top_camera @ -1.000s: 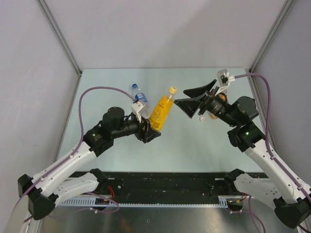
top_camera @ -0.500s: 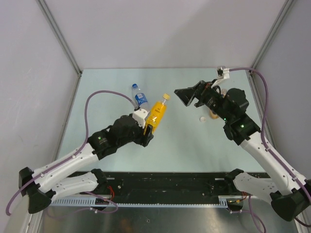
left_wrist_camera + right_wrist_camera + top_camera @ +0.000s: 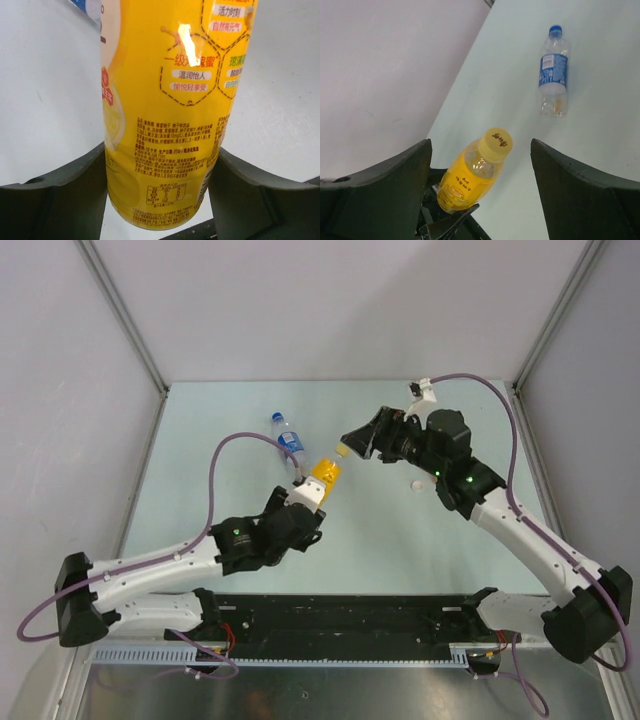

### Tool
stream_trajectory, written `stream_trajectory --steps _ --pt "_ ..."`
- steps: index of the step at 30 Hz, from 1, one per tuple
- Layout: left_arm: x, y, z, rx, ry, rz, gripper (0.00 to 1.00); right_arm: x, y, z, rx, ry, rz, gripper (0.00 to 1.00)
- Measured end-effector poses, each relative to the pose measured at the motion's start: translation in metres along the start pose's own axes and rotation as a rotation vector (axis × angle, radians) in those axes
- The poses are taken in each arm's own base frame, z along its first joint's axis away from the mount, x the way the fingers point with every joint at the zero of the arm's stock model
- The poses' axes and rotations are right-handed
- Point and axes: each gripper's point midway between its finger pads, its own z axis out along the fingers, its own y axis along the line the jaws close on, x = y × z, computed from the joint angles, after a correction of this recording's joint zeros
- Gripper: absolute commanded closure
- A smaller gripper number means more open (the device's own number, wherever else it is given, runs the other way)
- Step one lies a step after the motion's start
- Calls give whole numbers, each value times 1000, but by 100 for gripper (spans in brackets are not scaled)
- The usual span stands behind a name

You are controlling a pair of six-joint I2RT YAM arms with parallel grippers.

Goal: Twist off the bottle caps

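Observation:
My left gripper (image 3: pixel 312 498) is shut on the lower body of the yellow bottle (image 3: pixel 325 473), holding it off the table with its yellow cap (image 3: pixel 343 450) aimed at the right arm. In the left wrist view both fingers (image 3: pixel 65 192) press the bottle's sides (image 3: pixel 170 100). My right gripper (image 3: pixel 481 146) is open, its jaws just short of the yellow cap (image 3: pixel 495 144) without touching it. The clear bottle (image 3: pixel 289 439) with blue label and blue cap (image 3: pixel 555 31) lies on the table behind. A pale cap (image 3: pixel 418 485) lies loose by the right arm.
The pale green table (image 3: pixel 380 530) is boxed in by grey walls on the left (image 3: pixel 70 390), back and right. The clear bottle (image 3: pixel 553 72) lies just past the held bottle. A black rail (image 3: pixel 340 615) runs along the near edge between the arm bases.
The left arm has stood the yellow bottle more upright. The right gripper has come left toward the cap, and its jaws have narrowed a little.

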Motion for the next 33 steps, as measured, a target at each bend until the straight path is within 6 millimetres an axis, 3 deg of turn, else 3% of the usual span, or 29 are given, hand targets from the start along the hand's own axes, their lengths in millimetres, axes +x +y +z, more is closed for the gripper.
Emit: stream_trajectory --steps 7,14,27,33 --pt "-11 -1 -3 -92 -21 55 79 24 -12 10 21 93 41 30" --pt "-19 2 -7 -143 -42 80 79 30 -12 10 10 127 73 39" --pt "-17 1 -7 -160 -35 112 80 25 -9 13 -6 115 124 42" --pt "-18 0 -7 -166 -39 108 80 21 -9 17 -21 103 139 55"
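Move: The yellow cap stands some 3 cm to the left of my right hand, 5 cm below it and about 1 cm ahead, still just outside the grip. The blue-labelled bottle lies about 15 cm ahead, 13 cm left and 28 cm below; a loose white cap is 17 cm to the right, 3 cm ahead, some 31 cm down. My left hand already grips the yellow bottle low down, with its cap roughly 10 cm ahead, 7 cm to the right and 12 cm above. I bring cap and fingers together from both sides: my right hand sinks about 3 cm and eases 1.5 cm left, tipping down some 10 degrees, while its fingers close from nearly wide to about half open around the yellow cap. My left hand keeps its hold on the yellow bottle, lifting it about 2 cm early on, rolling and tilting it some 10 degrees, then holds it nearly still. ##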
